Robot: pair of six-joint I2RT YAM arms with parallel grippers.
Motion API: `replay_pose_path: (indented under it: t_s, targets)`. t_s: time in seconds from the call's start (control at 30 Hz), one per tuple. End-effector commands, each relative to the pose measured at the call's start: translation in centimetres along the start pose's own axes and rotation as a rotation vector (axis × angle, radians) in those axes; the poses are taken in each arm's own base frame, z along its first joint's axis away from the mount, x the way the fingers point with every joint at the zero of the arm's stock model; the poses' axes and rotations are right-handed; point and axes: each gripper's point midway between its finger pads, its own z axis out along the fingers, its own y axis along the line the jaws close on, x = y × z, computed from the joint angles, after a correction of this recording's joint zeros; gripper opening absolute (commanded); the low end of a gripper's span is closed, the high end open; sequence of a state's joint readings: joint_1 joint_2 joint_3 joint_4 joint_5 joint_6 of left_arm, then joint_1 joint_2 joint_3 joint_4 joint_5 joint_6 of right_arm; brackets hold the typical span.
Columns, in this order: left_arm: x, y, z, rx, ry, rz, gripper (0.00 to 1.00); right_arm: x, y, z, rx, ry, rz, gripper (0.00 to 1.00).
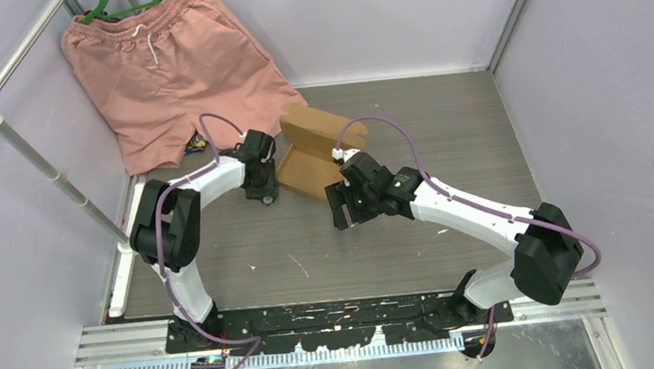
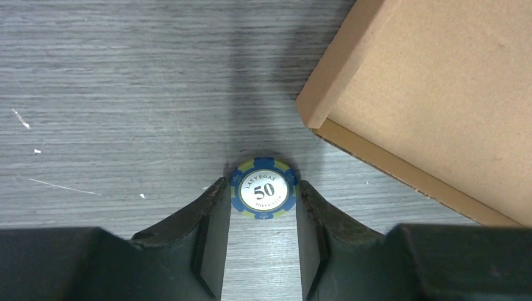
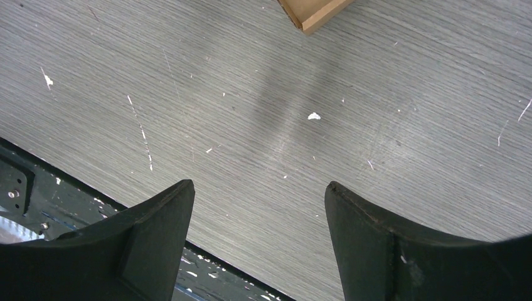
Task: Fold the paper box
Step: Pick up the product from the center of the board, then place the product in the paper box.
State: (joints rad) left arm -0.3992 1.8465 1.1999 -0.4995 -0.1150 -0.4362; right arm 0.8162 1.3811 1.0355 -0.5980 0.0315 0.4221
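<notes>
The paper box [image 1: 311, 150] is brown cardboard, partly folded, with one panel standing up at the back of the table. Its corner fills the upper right of the left wrist view [image 2: 433, 94], and a tip of it shows at the top of the right wrist view [image 3: 313, 9]. My left gripper [image 1: 264, 194] points down just left of the box. Its fingertips [image 2: 262, 188] press both sides of a blue and green poker chip [image 2: 263, 193] that lies flat on the table. My right gripper [image 1: 344, 219] hangs open over bare table in front of the box [image 3: 260, 188].
Salmon-pink shorts [image 1: 170, 64] hang on a green hanger [image 1: 124, 1] at the back left. A white pole [image 1: 35, 156] slants along the left wall. The black base plate [image 1: 344, 312] runs along the near edge and shows at the lower left of the right wrist view [image 3: 37, 200].
</notes>
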Motion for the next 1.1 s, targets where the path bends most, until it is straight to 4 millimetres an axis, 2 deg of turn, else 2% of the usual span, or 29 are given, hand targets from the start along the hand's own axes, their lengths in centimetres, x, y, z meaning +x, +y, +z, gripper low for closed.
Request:
replay_pose_path:
  t_s: [0.0,0.33,0.53,0.67,0.77,0.9,1.0,1.07]
  targets:
    - [-1.1,-0.1,-2.6,0.013,-0.041,0.011,0.38,-1.0,0.6,-0.3,-0.025,-0.043,0.01,0.81]
    - [-2.9,-0.8,-5.2,0.046,-0.094,0.004,0.38,-1.2,0.6,-0.5,-0.023,-0.049,0.009,0.81]
    - [-5.7,-2.8,-7.4,0.096,-0.144,0.0,0.38,-1.9,0.4,-1.1,-0.01,-0.066,-0.006,0.81]
    - [-7.4,-5.0,-8.2,0.126,-0.172,0.013,0.39,-2.4,0.2,-1.6,0.005,-0.081,-0.012,0.81]
    - [-8.5,-6.7,-8.0,0.147,-0.187,0.023,0.39,-2.8,-0.2,-2.2,0.027,-0.098,-0.009,0.81]
    - [-9.4,-9.3,-6.7,0.183,-0.201,0.043,0.41,-3.2,-1.0,-2.9,0.037,-0.116,0.011,0.81]
    - [-9.3,-10.7,-5.1,0.207,-0.181,0.05,0.42,-3.1,-1.5,-3.0,0.047,-0.114,0.017,0.81]
    - [-8.8,-11.2,-3.9,0.213,-0.159,0.054,0.49,-2.9,-1.7,-3.1,0.051,-0.114,0.022,0.82]
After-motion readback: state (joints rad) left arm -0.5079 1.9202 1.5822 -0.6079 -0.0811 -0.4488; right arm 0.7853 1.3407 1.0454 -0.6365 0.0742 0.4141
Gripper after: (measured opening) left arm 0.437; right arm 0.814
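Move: The chip is already pinched in the left fingers down at the table top; its goal, the middle of the open box, lies about 7 cm ahead and 12 cm to the right, level with them. The box's nearest corner is some 5 cm ahead and 3 cm right, while the raised lid stands about 13 cm ahead and 15 cm right, its middle 5 cm higher. From the right hand, the box is roughly 20 cm ahead, 8 cm left and 10 cm below. The chip, pinched in the left fingertips, backs off barely 1 cm, climbs some 11 cm and sweeps right and forward over the box's corner until it hangs above the tray, the fingers swinging outward about 10 degrees. The left hand then sinks some 2.5 cm and its fingers begin to loosen; the right hand just starts edging away to the right and up, about 2 cm. ##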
